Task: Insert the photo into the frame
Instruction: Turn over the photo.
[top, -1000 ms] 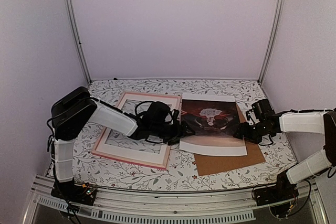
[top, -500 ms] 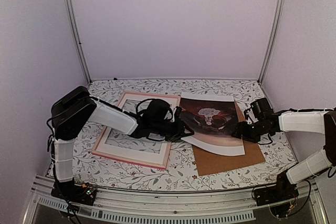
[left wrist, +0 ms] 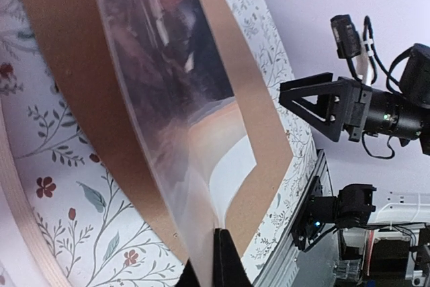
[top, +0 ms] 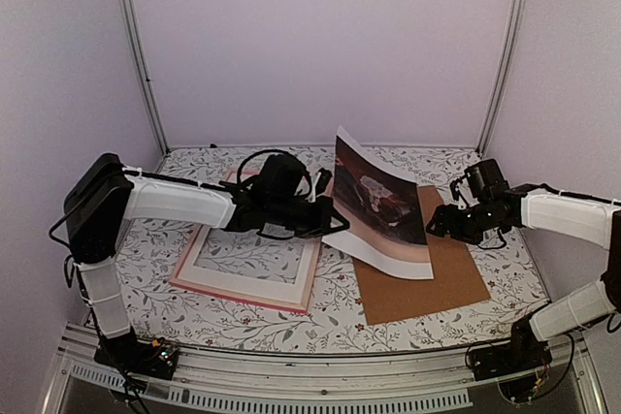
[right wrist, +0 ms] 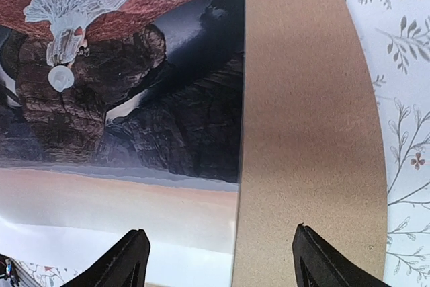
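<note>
The photo point(top: 378, 203), a dark canyon print with a white figure, stands tilted with its left edge raised off the brown backing board point(top: 441, 283). My left gripper point(top: 328, 224) is shut on that raised edge; in the left wrist view the jaws point(left wrist: 216, 234) pinch the glossy photo point(left wrist: 168, 65). The pink-bordered frame point(top: 250, 292) lies flat to the left, under my left arm. My right gripper point(top: 440, 224) hovers open at the photo's right edge. In the right wrist view its fingertips point(right wrist: 222, 255) straddle the line between photo point(right wrist: 134, 99) and board point(right wrist: 309, 132), holding nothing.
A white mat point(top: 243, 274) with a cut-out window lies inside the frame. The table has a floral cloth point(top: 291, 327). Lilac walls and metal posts point(top: 136, 46) close in the back and sides. A rail runs along the near edge point(top: 310, 375).
My left gripper closed on the photo's left edge and lifted it, so the print went from lying flat to standing tilted. My right gripper opened wider and let go of the right edge.
</note>
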### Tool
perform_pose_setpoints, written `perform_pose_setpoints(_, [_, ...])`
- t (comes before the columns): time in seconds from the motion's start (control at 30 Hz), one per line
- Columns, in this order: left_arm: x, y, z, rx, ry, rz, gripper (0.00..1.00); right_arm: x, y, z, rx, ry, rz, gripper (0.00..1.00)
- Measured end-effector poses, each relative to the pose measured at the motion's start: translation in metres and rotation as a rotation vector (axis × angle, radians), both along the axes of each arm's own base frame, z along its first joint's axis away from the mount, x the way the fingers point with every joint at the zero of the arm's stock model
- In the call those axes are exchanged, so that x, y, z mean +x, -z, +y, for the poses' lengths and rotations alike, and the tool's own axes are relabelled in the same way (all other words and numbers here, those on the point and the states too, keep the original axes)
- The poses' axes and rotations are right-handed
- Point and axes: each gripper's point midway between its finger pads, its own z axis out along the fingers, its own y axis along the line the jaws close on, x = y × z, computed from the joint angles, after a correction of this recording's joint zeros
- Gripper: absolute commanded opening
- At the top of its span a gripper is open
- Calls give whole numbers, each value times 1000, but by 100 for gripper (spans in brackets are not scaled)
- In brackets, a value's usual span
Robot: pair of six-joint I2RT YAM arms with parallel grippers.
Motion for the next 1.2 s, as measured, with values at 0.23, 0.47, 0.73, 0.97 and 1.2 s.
perform_pose_setpoints(0.23, [11, -91, 20, 68, -10, -231, 0, 28, -78, 30, 13, -68, -153, 82])
perform_pose_setpoints(0.47, [15, -186, 84, 190, -93, -431, 0, 45, -153, 91, 71, -182, -295, 81])
perform_pose_setpoints(0.73, [8, -222, 174, 448, -179, -442, 0, 49, -112, 126, 33, -244, -190, 81])
perform_pose_setpoints(0.97, [-7, -211, 218, 693, -171, -385, 0, 46, -94, 141, 24, -271, -141, 81])
perform_pose_setpoints(1.2, [-15, -167, 217, 873, -61, -298, 0, 44, -95, 144, 42, -272, -134, 81])
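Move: The left hand already pinches the photo by its near-left edge, the photo's middle roughly 5 cm ahead, 12 cm right and slightly below. The frame's middle lies about 19 cm left, 4 cm ahead and 8 cm down, and the brown board's middle about 19 cm right, level with the hand and also 8 cm down. From the open, empty right hand, the photo's middle is about 14 cm left and 5 cm ahead at hand height; the board's is 7 cm left and 5 cm down. Keeping its pinch on the photo's edge, the left hand lifts it steeply, about 22 cm, sweeps left above the frame by as much, then sinks some 6 cm as the wrist rolls around 50 degrees until the fingers point almost straight down. The right hand, open and touching nothing, rises, swings some 14 cm left and a little forward, then drops part-way and hovers above the board's left half. ##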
